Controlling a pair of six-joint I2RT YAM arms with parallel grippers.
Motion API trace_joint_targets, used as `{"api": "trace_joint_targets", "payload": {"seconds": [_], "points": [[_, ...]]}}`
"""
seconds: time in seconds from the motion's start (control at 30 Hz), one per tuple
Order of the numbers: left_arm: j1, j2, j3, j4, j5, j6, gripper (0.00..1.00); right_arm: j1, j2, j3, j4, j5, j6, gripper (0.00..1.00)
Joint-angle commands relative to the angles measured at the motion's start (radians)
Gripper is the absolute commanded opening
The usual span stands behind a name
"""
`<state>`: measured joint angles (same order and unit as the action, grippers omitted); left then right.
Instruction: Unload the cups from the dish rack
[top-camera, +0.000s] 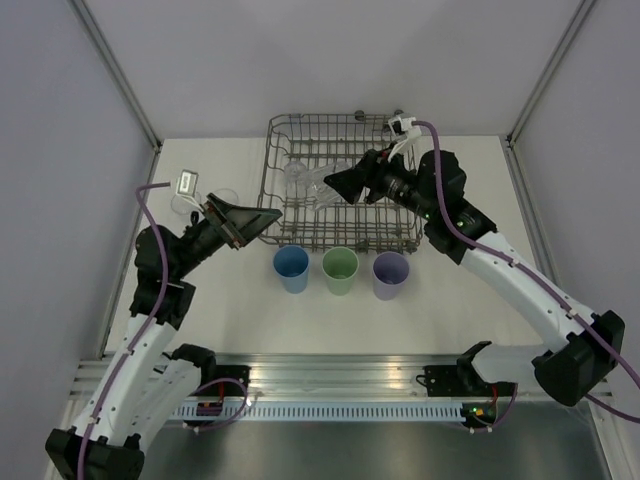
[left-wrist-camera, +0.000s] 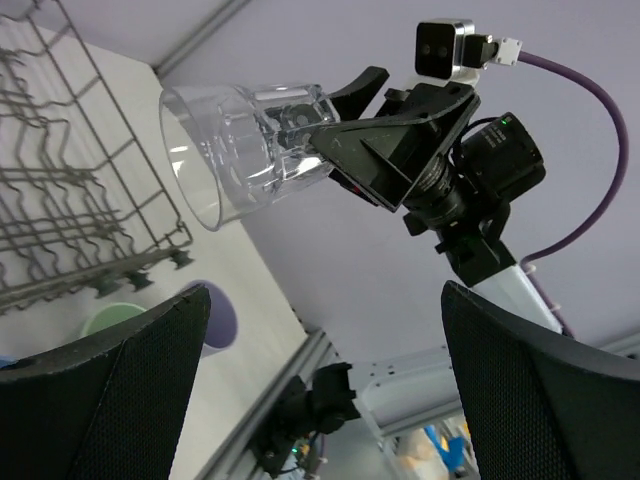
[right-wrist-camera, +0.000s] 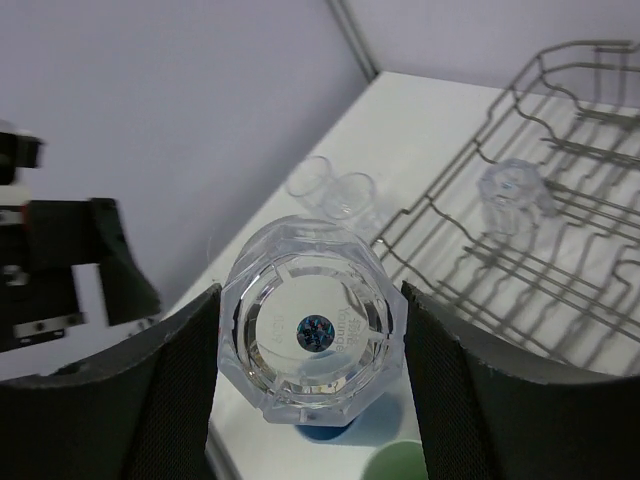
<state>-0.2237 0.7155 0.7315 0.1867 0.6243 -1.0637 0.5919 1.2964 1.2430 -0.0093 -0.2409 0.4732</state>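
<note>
My right gripper (top-camera: 338, 183) is shut on a clear glass (right-wrist-camera: 312, 330), held on its side above the grey wire dish rack (top-camera: 345, 235). The left wrist view shows that glass (left-wrist-camera: 245, 150) with its mouth pointing towards me. A second clear glass (right-wrist-camera: 512, 195) lies among the rack's tines. Two more clear glasses (right-wrist-camera: 335, 190) stand on the table left of the rack. Blue (top-camera: 291, 267), green (top-camera: 340, 270) and lilac (top-camera: 390, 274) tumblers stand upright in a row in front of the rack. My left gripper (top-camera: 270, 218) hangs open and empty at the rack's near left corner.
The rack (left-wrist-camera: 70, 200) takes up the back middle of the white table, with grey walls close on three sides. A metal rail (top-camera: 340, 385) with both arm bases runs along the near edge.
</note>
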Motion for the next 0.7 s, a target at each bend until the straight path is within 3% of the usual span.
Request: {"api": "trace_joint_targets", "payload": {"seconds": [0.0, 0.2, 0.37, 0.47, 0.5, 0.63, 0.67], "points": [[-0.080, 0.009, -0.026, 0.192, -0.061, -0.159, 1.00, 0.000, -0.071, -0.042, 0.236, -0.161, 0.136, 0.33], [-0.195, 0.071, -0.043, 0.367, -0.104, -0.209, 1.00, 0.000, -0.108, -0.117, 0.400, -0.281, 0.258, 0.33], [-0.223, 0.099, -0.044, 0.500, -0.104, -0.231, 0.96, 0.002, -0.135, -0.149, 0.453, -0.322, 0.284, 0.33], [-0.235, 0.108, -0.047, 0.569, -0.104, -0.232, 0.84, 0.002, -0.137, -0.168, 0.485, -0.348, 0.306, 0.33], [-0.239, 0.111, -0.047, 0.582, -0.104, -0.232, 0.73, 0.003, -0.143, -0.175, 0.497, -0.348, 0.311, 0.33], [-0.252, 0.117, -0.055, 0.611, -0.106, -0.236, 0.64, 0.002, -0.149, -0.188, 0.528, -0.356, 0.315, 0.33], [-0.256, 0.117, -0.060, 0.617, -0.107, -0.236, 0.52, 0.003, -0.149, -0.188, 0.529, -0.359, 0.317, 0.33]]}}
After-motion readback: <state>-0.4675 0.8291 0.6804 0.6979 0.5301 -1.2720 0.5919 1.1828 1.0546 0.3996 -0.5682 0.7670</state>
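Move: The clear cup is already held by its base in the right fingers, its middle about 4 cm left of that hand; from the open left hand it is some 11 cm ahead, 8 cm right and about level. The left gripper lies about 10 cm back and 12 cm left of the right hand. The last rack cup sits some 24 cm ahead, 10 cm left and 27 cm below the right hand; the blue cup is 1 cm back, 11 cm left and 32 cm below. The right fingers keep their grip on the clear cup's base while that hand draws back about 8 cm and up 5 cm, swinging counter-clockwise to present the mouth to the left gripper. The left hand meets it, going right and somewhat back, then mainly up, tilting slightly; its wide-open fingers close to a bit over half at the rim, one seemingly inside the mouth. ##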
